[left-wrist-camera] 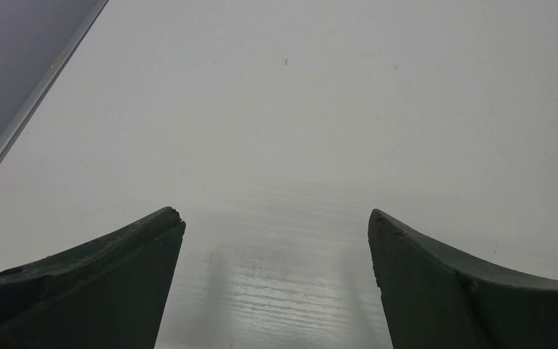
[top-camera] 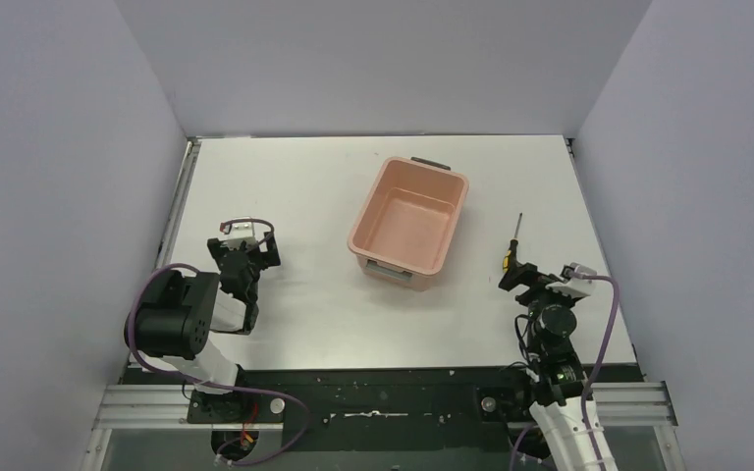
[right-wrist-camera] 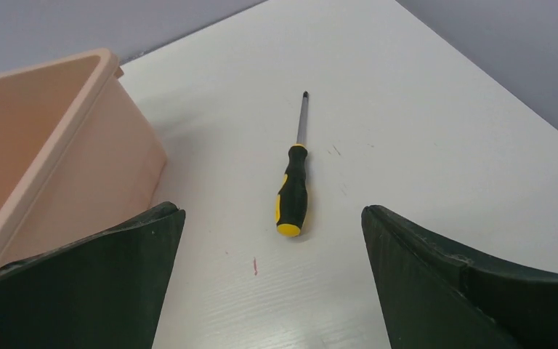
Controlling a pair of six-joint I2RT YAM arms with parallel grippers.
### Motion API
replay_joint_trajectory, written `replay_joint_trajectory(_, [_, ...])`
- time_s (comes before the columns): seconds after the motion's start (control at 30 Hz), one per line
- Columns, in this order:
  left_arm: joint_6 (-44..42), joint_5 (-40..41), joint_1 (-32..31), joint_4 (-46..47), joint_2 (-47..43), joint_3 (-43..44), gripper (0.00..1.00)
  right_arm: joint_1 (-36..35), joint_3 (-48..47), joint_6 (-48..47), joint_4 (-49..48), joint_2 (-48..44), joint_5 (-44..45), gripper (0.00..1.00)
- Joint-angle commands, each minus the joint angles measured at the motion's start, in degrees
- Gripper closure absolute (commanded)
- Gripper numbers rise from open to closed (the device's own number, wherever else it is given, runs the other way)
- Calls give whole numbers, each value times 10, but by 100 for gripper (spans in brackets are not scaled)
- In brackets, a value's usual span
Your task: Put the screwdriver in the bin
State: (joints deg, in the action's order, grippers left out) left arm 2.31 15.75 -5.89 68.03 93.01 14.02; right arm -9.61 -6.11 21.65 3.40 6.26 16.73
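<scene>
The screwdriver (top-camera: 512, 243) lies flat on the white table to the right of the bin, shaft pointing away and black-and-yellow handle nearest me. In the right wrist view the screwdriver (right-wrist-camera: 293, 190) lies just ahead of the fingertips, in line with the gap. The salmon-pink bin (top-camera: 410, 221) stands empty mid-table and shows in the right wrist view (right-wrist-camera: 51, 138) at the left. My right gripper (top-camera: 522, 276) (right-wrist-camera: 272, 218) is open and empty, low over the table just behind the handle. My left gripper (top-camera: 245, 253) (left-wrist-camera: 276, 222) is open and empty over bare table at the left.
Grey walls enclose the table on three sides. A metal rail (top-camera: 179, 211) runs along the table's left edge and also shows in the left wrist view (left-wrist-camera: 22, 123). A small red mark (right-wrist-camera: 254, 266) is on the table between the right fingers.
</scene>
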Motion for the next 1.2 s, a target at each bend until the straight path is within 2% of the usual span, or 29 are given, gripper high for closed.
replay_joint_trajectory(0.0, [-4, -11, 3, 18, -7, 3, 3, -1, -53, 4, -42, 73, 29, 0])
replay_joint_trajectory(0.1, [-4, -11, 2, 17, -7, 2, 3, 0, -154, -4, -30, 184, 54, 0])
replay_joint_trajectory(0.23, [-4, -11, 2, 17, -7, 3, 3, 18, -382, 9, 139, 406, 117, 0])
replay_joint_trajectory(0.3, [-4, -11, 3, 17, -7, 3, 3, 48, -500, 0, 221, 511, 78, 0])
replay_joint_trajectory(0.4, [-4, -11, 3, 17, -8, 3, 3, 93, -627, -29, 305, 643, -55, 0])
replay_joint_trajectory(0.5, [-4, -11, 3, 17, -7, 2, 3, 116, -682, -50, 335, 733, -122, 0])
replay_joint_trajectory(0.63, [-4, -11, 3, 18, -7, 3, 3, 122, -673, -57, 324, 823, -153, 5])
replay_joint_trajectory(0.77, [-5, -11, 3, 18, -7, 3, 3, 125, -650, -61, 294, 914, -195, 17])
replay_joint_trajectory(0.87, [-4, -11, 3, 18, -7, 3, 3, 126, -636, -61, 271, 965, -193, 24])
replay_joint_trajectory(0.97, [-4, -11, 3, 18, -8, 3, 3, 126, -627, -64, 263, 999, -180, 37])
replay_joint_trajectory(1.07, [-4, -11, 3, 17, -7, 3, 3, 130, -622, -66, 259, 1016, -171, 61])
replay_joint_trajectory(1.17, [-5, -11, 3, 18, -7, 3, 3, 131, -632, -71, 278, 1013, -174, 95])
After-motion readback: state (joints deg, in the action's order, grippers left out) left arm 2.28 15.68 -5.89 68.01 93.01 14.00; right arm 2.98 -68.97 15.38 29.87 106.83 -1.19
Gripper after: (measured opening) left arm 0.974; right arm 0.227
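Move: From the right hand, the screwdriver's middle lies about 15 cm ahead, 1 cm to the right and 13 cm below, its handle towards the robot and its shaft pointing outward. The bin's middle is some 19 cm ahead of that hand, 21 cm to its left and 9 cm below. From the left hand, the screwdriver is roughly 59 cm to the right, about level front to back, and 5 cm below. Swinging up and forward, the right hand tips down 65 degrees, descends 27 cm and pinches the screwdriver's handle. ##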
